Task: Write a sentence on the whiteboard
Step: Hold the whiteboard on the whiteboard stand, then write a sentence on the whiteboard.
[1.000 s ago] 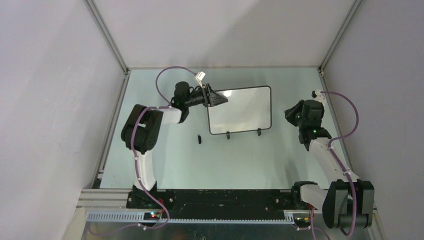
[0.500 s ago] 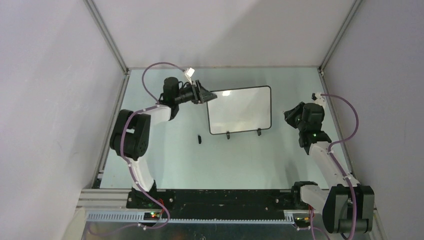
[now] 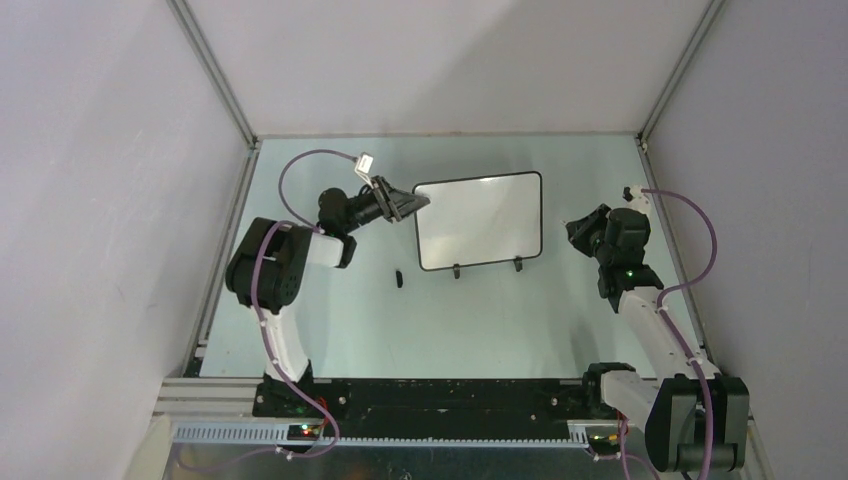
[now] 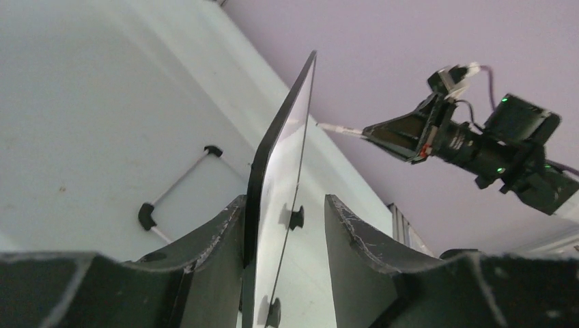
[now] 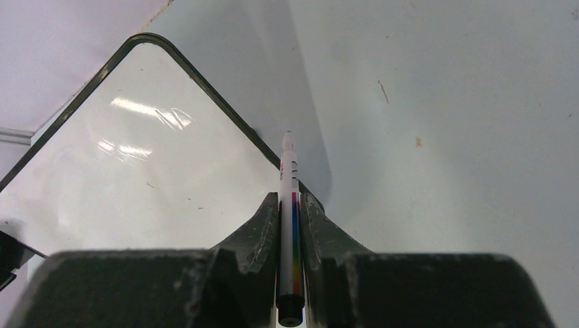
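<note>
The whiteboard (image 3: 480, 220) stands on its two black feet mid-table, and its glossy face is blank; no sentence shows on it. My left gripper (image 3: 408, 203) is open at the board's upper left edge. In the left wrist view the whiteboard (image 4: 283, 137) stands edge-on between my left gripper's (image 4: 285, 205) fingers, with the left finger against the frame and the right finger apart. My right gripper (image 3: 580, 228) is right of the board, shut on a white marker (image 5: 289, 171) with a rainbow stripe. In the right wrist view my right gripper (image 5: 290, 198) points the marker's tip at the edge of the whiteboard (image 5: 136, 171).
A small black marker cap (image 3: 398, 278) lies on the table left of the board's front feet. Grey enclosure walls stand at the left, right and back. The arm bases sit on a black rail (image 3: 450, 395) at the near edge.
My left arm has drawn back to the left, and its gripper has shifted from over the board's upper left corner to its left edge. My right gripper has barely moved.
</note>
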Motion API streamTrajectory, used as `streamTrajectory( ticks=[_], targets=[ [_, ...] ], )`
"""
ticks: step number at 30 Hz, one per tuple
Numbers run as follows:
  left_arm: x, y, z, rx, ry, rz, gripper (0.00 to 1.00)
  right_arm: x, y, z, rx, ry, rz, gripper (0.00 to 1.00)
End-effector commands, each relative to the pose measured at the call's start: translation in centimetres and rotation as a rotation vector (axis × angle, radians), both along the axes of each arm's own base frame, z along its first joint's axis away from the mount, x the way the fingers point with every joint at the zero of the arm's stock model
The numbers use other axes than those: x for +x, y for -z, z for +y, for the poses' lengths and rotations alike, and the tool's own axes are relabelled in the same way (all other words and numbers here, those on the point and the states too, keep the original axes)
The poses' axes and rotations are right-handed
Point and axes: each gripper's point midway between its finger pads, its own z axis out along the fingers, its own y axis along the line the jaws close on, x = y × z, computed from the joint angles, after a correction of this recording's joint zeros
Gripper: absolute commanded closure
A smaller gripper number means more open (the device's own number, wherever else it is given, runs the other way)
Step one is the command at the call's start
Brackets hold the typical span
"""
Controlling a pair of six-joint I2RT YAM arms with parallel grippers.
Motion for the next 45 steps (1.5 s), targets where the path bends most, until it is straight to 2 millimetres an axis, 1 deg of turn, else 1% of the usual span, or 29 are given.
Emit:
streamTrajectory(
  ticks=[1,5,7,8,9,13,14,15,17,19,23,26,27,30,31,34,38,39,41,43,44,45],
  targets=[
    [-0.2,-4.1,0.8,-0.142,0.007,-0.131,0.52,0.3,-1.0,0.1,-0.003,-0.013,-0.048,1.00],
    [0.6,-3.6,1.0,-0.155,-0.004,-0.104,0.52,0.3,-1.2,0.1,-0.004,-0.014,-0.053,1.00],
    [0.8,-3.6,1.0,-0.159,-0.007,-0.095,0.56,0.3,-1.2,0.1,-0.006,-0.011,-0.053,1.00],
    [0.8,-3.4,1.0,-0.158,-0.010,-0.086,0.60,0.3,-1.2,0.1,-0.007,-0.010,-0.054,1.00],
    [1.0,-3.2,1.1,-0.157,-0.018,-0.079,0.62,0.3,-1.3,0.1,-0.009,-0.009,-0.055,1.00],
    [1.7,-1.9,1.1,-0.138,-0.038,-0.030,0.75,0.2,-1.2,0.4,-0.019,-0.010,-0.055,1.00],
    [1.8,-1.5,1.1,-0.134,-0.039,-0.024,0.81,0.2,-1.3,0.5,-0.019,-0.014,-0.055,1.00],
    [1.9,-1.5,1.0,-0.133,-0.037,-0.023,0.84,0.2,-1.3,0.5,-0.019,-0.014,-0.058,1.00],
    [1.9,-1.5,1.1,-0.138,-0.036,-0.023,0.94,0.1,-1.4,0.7,-0.019,-0.019,-0.059,1.00],
    [1.8,-1.6,1.1,-0.143,-0.033,-0.027,0.99,0.1,-1.5,0.9,-0.018,-0.024,-0.061,1.00],
    [2.2,-1.5,1.2,-0.132,-0.055,-0.006,1.00,0.1,-1.6,1.3,-0.017,-0.035,-0.066,1.00],
    [1.9,-1.8,1.4,-0.126,-0.065,-0.020,1.00,0.1,-1.5,1.5,-0.015,-0.039,-0.063,1.00],
    [1.9,-1.6,1.4,-0.113,-0.062,-0.020,1.00,0.2,-1.4,1.2,-0.023,-0.022,-0.065,1.00],
    [1.4,-1.5,1.4,-0.097,-0.043,-0.030,1.00,0.1,-1.4,1.4,-0.026,-0.027,-0.067,1.00],
    [1.2,-1.8,1.3,-0.104,-0.036,-0.036,1.00,0.1,-1.5,1.5,-0.028,-0.029,-0.069,1.00],
    [0.5,-2.3,1.3,-0.122,-0.015,-0.063,1.00,-0.2,-2.4,1.4,-0.043,-0.024,-0.094,1.00],
    [0.5,-2.0,1.5,-0.160,-0.031,-0.040,1.00,-1.1,-3.9,1.9,-0.100,-0.022,-0.141,1.00],
    [0.5,-1.8,1.4,-0.168,-0.029,-0.022,1.00,-1.3,-4.7,1.9,-0.119,-0.025,-0.167,1.00],
    [0.5,-1.9,1.4,-0.171,-0.031,-0.023,1.00,-1.6,-5.6,2.4,-0.149,-0.037,-0.202,1.00],
    [0.3,-2.1,1.3,-0.170,-0.026,-0.032,1.00,-1.8,-6.2,3.5,-0.162,-0.074,-0.227,1.00],
    [0.3,-2.2,1.3,-0.169,-0.023,-0.034,1.00,-1.9,-6.4,4.4,-0.160,-0.104,-0.240,1.00],
    [0.2,-2.3,1.3,-0.168,-0.019,-0.038,1.00,-2.0,-6.4,4.8,-0.168,-0.124,-0.244,1.00]
  ],
)
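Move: The left hand's open fingers already straddle the whiteboard's left edge; the board's middle is about 12 cm to their right, 3 cm back and 4 cm lower. The stand's nearer foot is some 14 cm back, 8 cm right and 14 cm down; the pen cap 16 cm back, 5 cm left, equally low. From the right hand, already holding the pen, the board's middle is roughly 19 cm left, 2 cm ahead and 4 cm lower. Nearly still, the left hand pinches the whiteboard's left edge; the right lifts the pen leftward some 6 cm. ##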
